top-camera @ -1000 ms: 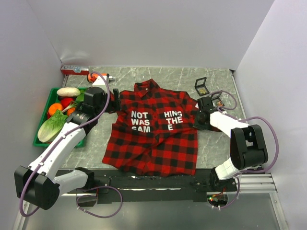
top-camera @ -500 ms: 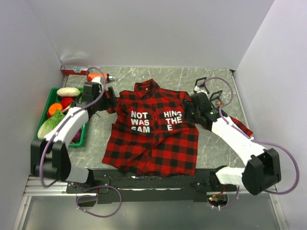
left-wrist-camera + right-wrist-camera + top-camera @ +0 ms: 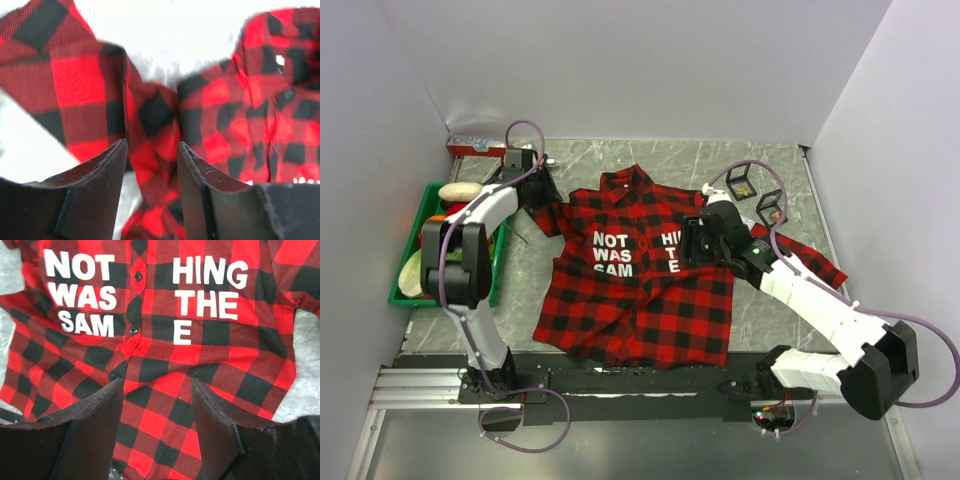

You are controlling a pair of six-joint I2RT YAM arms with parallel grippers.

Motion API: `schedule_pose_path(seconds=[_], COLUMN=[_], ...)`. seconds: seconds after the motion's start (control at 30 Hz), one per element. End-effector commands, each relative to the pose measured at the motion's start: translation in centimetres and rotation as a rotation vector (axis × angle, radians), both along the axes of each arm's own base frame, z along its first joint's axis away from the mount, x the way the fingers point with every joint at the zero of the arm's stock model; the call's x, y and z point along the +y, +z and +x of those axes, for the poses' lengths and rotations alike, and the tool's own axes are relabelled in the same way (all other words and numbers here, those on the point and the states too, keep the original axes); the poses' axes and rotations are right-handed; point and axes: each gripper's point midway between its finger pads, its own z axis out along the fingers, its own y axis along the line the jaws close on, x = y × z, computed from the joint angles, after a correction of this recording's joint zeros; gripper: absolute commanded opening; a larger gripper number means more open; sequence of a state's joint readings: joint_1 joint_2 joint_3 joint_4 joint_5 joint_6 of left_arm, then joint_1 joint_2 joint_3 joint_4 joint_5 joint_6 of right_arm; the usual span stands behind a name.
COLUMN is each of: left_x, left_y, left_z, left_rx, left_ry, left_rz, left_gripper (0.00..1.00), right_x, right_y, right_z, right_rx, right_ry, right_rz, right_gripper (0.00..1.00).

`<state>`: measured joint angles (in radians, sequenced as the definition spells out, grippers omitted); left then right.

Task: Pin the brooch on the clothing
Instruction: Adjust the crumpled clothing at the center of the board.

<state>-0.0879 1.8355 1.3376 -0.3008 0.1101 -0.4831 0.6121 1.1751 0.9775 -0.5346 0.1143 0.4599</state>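
The clothing (image 3: 640, 300), a red-and-black plaid shirt with white lettering, lies flat and face up on the table. My left gripper (image 3: 533, 190) is at the shirt's left shoulder. In the left wrist view its fingers (image 3: 151, 145) stand apart on either side of a raised fold of sleeve (image 3: 155, 120), with table showing beside the fold. My right gripper (image 3: 692, 240) hovers over the chest lettering. In the right wrist view it (image 3: 157, 382) is open above the plaid (image 3: 210, 340), with nothing between its fingers. I cannot make out the brooch.
A green tray (image 3: 398, 295) of vegetables sits at the left edge. A red box (image 3: 475, 147) lies at the back left. Two small open black boxes (image 3: 741, 186) (image 3: 770, 208) stand behind the right arm. The right sleeve (image 3: 810, 262) stretches out to the right.
The left gripper swung back to the shirt's left shoulder and its jaws narrowed around a sleeve fold. The right gripper opened and moved left from the right sleeve onto the chest.
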Motion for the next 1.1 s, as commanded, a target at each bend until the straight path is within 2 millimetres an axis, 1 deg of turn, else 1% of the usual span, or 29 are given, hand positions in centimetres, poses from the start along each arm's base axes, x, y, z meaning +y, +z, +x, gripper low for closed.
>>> schedule_pose_path(seconds=[0.0, 0.03, 0.07, 0.1, 0.13, 0.17, 0.2, 0.37, 0.4, 0.43, 0.47, 0.5, 0.53, 0.57, 0.6, 0.67, 0.7, 0.73, 0.77, 0.8, 0.83, 0.87, 0.9, 0.93, 0.97, 1.0, 1.03, 1.07], left_x=[1.0, 0.9, 0.6, 0.5, 0.5, 0.8, 0.9, 1.4, 1.3, 1.3, 1.2, 0.9, 0.8, 0.8, 0.7, 0.8, 0.7, 0.6, 0.6, 0.1, -0.1, -0.4, -1.3, -1.7, -1.8, -2.4, -2.9, -3.6], left_y=[-0.6, -1.4, -1.6, -2.0, -2.2, -2.0, -2.2, -2.8, -3.5, -3.7, -3.9, -4.4, -4.5, -4.7, -3.9, -3.3, -1.4, -0.4, -0.3, 2.0, 2.7, 2.1, 4.6, 5.0, 4.0, 5.7, 4.5, 4.3], left_z=[2.8, 3.0, 3.2, 3.7, 3.8, 4.3, 4.5, 5.2, 5.2, 5.4, 5.5, 5.5, 5.6, 5.5, 5.5, 5.0, 4.8, 4.6, 3.9, 3.4, 3.0, 1.6, 1.1, 0.4, -0.9, -1.4, -2.7, -3.5], left_rx=[-0.011, 0.000, 0.001, -0.003, 0.001, -0.006, -0.001, -0.010, 0.002, 0.003, 0.002, 0.008, 0.006, 0.010, -0.007, -0.025, -0.064, -0.088, -0.094, -0.142, -0.160, -0.145, -0.210, -0.216, -0.196, -0.242, -0.213, -0.204], left_ry=[0.037, 0.033, 0.025, 0.022, 0.021, 0.031, 0.035, 0.048, 0.045, 0.039, 0.034, 0.020, 0.022, 0.028, 0.030, 0.045, 0.047, 0.060, 0.070, 0.070, 0.090, 0.091, 0.083, 0.102, 0.111, 0.128, 0.120, 0.108], left_rz=[0.025, 0.023, 0.014, 0.008, 0.012, 0.024, 0.034, 0.059, 0.061, 0.060, 0.057, 0.045, 0.041, 0.038, 0.033, 0.030, 0.026, 0.025, 0.025, 0.014, 0.007, 0.000, -0.024, -0.058, -0.074, -0.120, -0.140, -0.165], left_gripper=[0.49, 0.49, 0.48, 0.46, 0.46, 0.46, 0.45, 0.45, 0.43, 0.42, 0.38, 0.22, 0.13, 0.08, 0.01, 0.01, 0.01, 0.01, 0.01, 0.01, 0.01, 0.01, 0.01, 0.01, 0.01, 0.01, 0.01, 0.01], right_x=[-1.3, -1.8, -2.2, -2.6, -2.9, -3.2, -3.4, -3.9, -3.9, -3.9, -3.9, -4.0, -4.0, -4.1, -4.1, -4.2, -4.2, -4.1, -4.1, -4.0, -3.7, -3.5, -3.4, -3.1, -2.8, -2.9, -2.8, -2.7], right_y=[1.7, 1.3, 1.2, 1.5, 1.2, 1.3, 1.5, 1.4, 1.4, 1.4, 1.4, 1.3, 1.3, 1.2, 1.3, 1.2, 1.2, 1.2, 1.2, 1.0, 0.9, 0.9, 0.7, 0.6, 0.5, 0.2, 0.0, 0.0], right_z=[-0.8, -1.1, -1.5, -1.8, -2.1, -2.2, -2.5, -3.1, -3.3, -3.3, -3.4, -3.4, -3.5, -3.6, -3.6, -3.8, -3.8, -3.8, -3.7, -3.7, -3.7, -3.6, -3.5, -3.5, -3.5, -3.5, -3.5, -3.5], right_rx=[-0.057, -0.056, -0.053, -0.065, -0.063, -0.067, -0.075, -0.075, -0.074, -0.071, -0.069, -0.067, -0.063, -0.059, -0.064, -0.063, -0.065, -0.068, -0.071, -0.067, -0.063, -0.065, -0.056, -0.054, -0.057, -0.054, -0.052, -0.057], right_ry=[-0.034, -0.043, -0.046, -0.053, -0.061, -0.066, -0.069, -0.080, -0.076, -0.077, -0.077, -0.078, -0.079, -0.079, -0.082, -0.083, -0.083, -0.082, -0.083, -0.078, -0.070, -0.065, -0.062, -0.055, -0.048, -0.048, -0.044, -0.044], right_rz=[0.010, -0.005, -0.014, -0.010, -0.016, -0.016, -0.010, 0.000, 0.002, 0.001, 0.002, 0.000, -0.002, -0.004, 0.000, 0.000, 0.002, 0.006, 0.010, 0.011, 0.016, 0.021, 0.020, 0.025, 0.029, 0.028, 0.028, 0.032], right_gripper=[0.63, 0.63, 0.63, 0.63, 0.63, 0.63, 0.63, 0.63, 0.63, 0.62, 0.62, 0.62, 0.62, 0.62, 0.62, 0.62, 0.62, 0.62, 0.62, 0.62, 0.62, 0.61, 0.61, 0.61, 0.61, 0.61, 0.61, 0.61])
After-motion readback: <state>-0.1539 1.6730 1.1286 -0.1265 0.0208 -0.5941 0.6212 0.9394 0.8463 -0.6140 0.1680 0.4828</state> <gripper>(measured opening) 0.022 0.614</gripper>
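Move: Roughly 4 cm ahead of the left hand, 1 cm to its left and some 6 cm below lies the fold of the clothing's left sleeve. From this hand, the orange bottle is about 13 cm ahead and 9 cm left, the collar about 9 cm ahead and 15 cm right, and the NOT WAS SAM lettering about 8 cm back and 12 cm right, all on the table. The sleeve fold lies around 14 cm ahead of the right hand, 27 cm left and 14 cm below. Dipping about 5 cm and reaching some 4 cm forward, the half-open left hand comes down on the sleeve fold and shuts, pinching it between the fingertips; still closed, it pulls back about 6 cm and lifts about 7 cm, drifting right. The right hand, open and empty above the clothing, eases about 4 cm back and 4 cm right. ##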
